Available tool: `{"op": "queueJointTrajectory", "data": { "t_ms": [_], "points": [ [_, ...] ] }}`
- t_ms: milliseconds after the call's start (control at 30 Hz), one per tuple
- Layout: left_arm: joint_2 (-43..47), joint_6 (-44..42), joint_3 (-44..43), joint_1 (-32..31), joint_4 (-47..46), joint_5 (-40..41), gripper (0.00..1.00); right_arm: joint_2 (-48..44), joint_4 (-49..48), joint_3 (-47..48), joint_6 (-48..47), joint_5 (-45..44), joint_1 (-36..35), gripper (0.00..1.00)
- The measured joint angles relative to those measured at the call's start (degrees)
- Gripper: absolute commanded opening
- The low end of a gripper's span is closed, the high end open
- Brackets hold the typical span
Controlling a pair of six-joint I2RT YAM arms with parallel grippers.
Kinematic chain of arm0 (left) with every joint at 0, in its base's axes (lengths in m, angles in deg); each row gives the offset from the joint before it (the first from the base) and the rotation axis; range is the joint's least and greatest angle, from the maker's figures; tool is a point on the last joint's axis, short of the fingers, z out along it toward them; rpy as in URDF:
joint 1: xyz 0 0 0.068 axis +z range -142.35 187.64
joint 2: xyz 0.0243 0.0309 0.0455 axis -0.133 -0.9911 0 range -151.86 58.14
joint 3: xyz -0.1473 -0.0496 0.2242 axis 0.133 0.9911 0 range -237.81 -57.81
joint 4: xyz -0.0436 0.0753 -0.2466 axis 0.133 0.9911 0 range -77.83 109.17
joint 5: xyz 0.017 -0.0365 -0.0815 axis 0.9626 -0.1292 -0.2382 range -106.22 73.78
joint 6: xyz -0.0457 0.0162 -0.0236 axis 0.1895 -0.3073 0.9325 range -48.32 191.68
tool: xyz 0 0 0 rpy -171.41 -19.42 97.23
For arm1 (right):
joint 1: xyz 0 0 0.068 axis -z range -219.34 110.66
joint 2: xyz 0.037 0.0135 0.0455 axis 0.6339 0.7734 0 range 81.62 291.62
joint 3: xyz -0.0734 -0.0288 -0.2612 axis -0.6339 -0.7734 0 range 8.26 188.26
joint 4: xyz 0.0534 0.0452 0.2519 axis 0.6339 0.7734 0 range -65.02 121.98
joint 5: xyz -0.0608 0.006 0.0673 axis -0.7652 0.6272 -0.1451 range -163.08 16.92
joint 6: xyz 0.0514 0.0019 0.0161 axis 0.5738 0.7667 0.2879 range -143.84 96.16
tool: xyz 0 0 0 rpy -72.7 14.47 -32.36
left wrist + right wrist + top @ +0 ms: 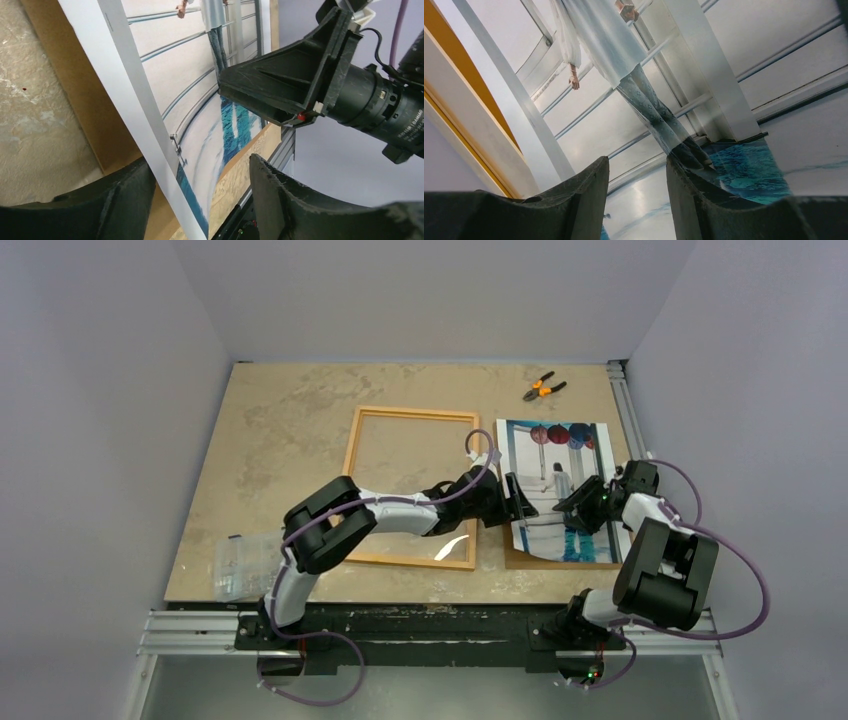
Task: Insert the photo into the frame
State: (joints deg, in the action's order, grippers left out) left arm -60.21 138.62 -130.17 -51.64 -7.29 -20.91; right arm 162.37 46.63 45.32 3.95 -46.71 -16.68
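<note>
The photo [556, 465] lies on a brown backing board [520, 558] to the right of the orange frame [410, 415], which lies flat on the table. The photo's near left corner curls up off the board. My left gripper [518, 502] is at that raised left edge. In the left wrist view the photo's edge [150, 115] stands between the open jaws, close to the left finger [120, 200]. My right gripper [578, 502] is open with its fingertips down on the photo's middle [704, 60]. The orange frame's edge [454, 65] shows beyond.
Orange-handled pliers [543, 388] lie at the back right of the table. A clear plastic bag [240, 565] sits at the near left corner. A metal rail [628, 410] runs along the right edge. The right gripper's black body [280, 85] hangs close beside the left gripper [200, 161].
</note>
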Motion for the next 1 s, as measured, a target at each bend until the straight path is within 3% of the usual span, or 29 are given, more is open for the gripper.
{"op": "queueJointTrajectory", "data": {
  "t_ms": [67,333,400,567,667,1000],
  "points": [
    [-0.76,0.26,-0.92,0.02,1.36,-0.02,0.52,0.15,0.00,0.00,0.00,0.24,0.02,0.46],
    [-2.21,1.38,-1.31,0.22,5.14,0.00,0.00,0.22,0.00,-0.04,-1.07,2.27,0.02,0.51],
    [-2.21,1.46,-1.31,0.31,5.49,0.00,0.00,0.09,0.11,-0.13,-1.51,3.28,0.02,0.53],
    [-2.14,0.85,-1.14,0.42,5.66,0.07,0.00,-4.09,2.08,-0.87,-2.43,3.89,-0.04,0.80],
    [-1.29,-0.74,-0.68,0.52,6.86,0.42,0.00,-8.57,3.30,-0.87,-2.78,4.33,-0.04,0.89],
    [11.96,-10.08,1.92,1.22,12.55,2.75,0.00,-18.05,8.70,2.16,-3.39,5.90,-0.09,0.94]
  ]
}}
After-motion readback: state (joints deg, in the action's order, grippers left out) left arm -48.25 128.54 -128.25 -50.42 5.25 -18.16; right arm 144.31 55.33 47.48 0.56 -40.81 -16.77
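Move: The photo's raised left edge already runs between my open left fingers, about 2 cm left of that hand's point and some 3 cm below. The bare frame's right bar is about 11 cm to this hand's left and 5 cm below; the backing board's middle lies roughly 7 cm right, 2 cm ahead and 5 cm down. From my right fingertips, resting on the photo, that edge is about 10 cm left, 2 cm ahead and 2 cm higher. I sink my left hand about 3 cm over the photo's raised edge, shutting the fingers until they pinch it, then draw it up some 7 cm from the low point and a few centimetres left towards the frame. My right fingertips shift slightly left on the photo, then come free, rising about 8 cm, opening wide and tipping up some 15 degrees. ##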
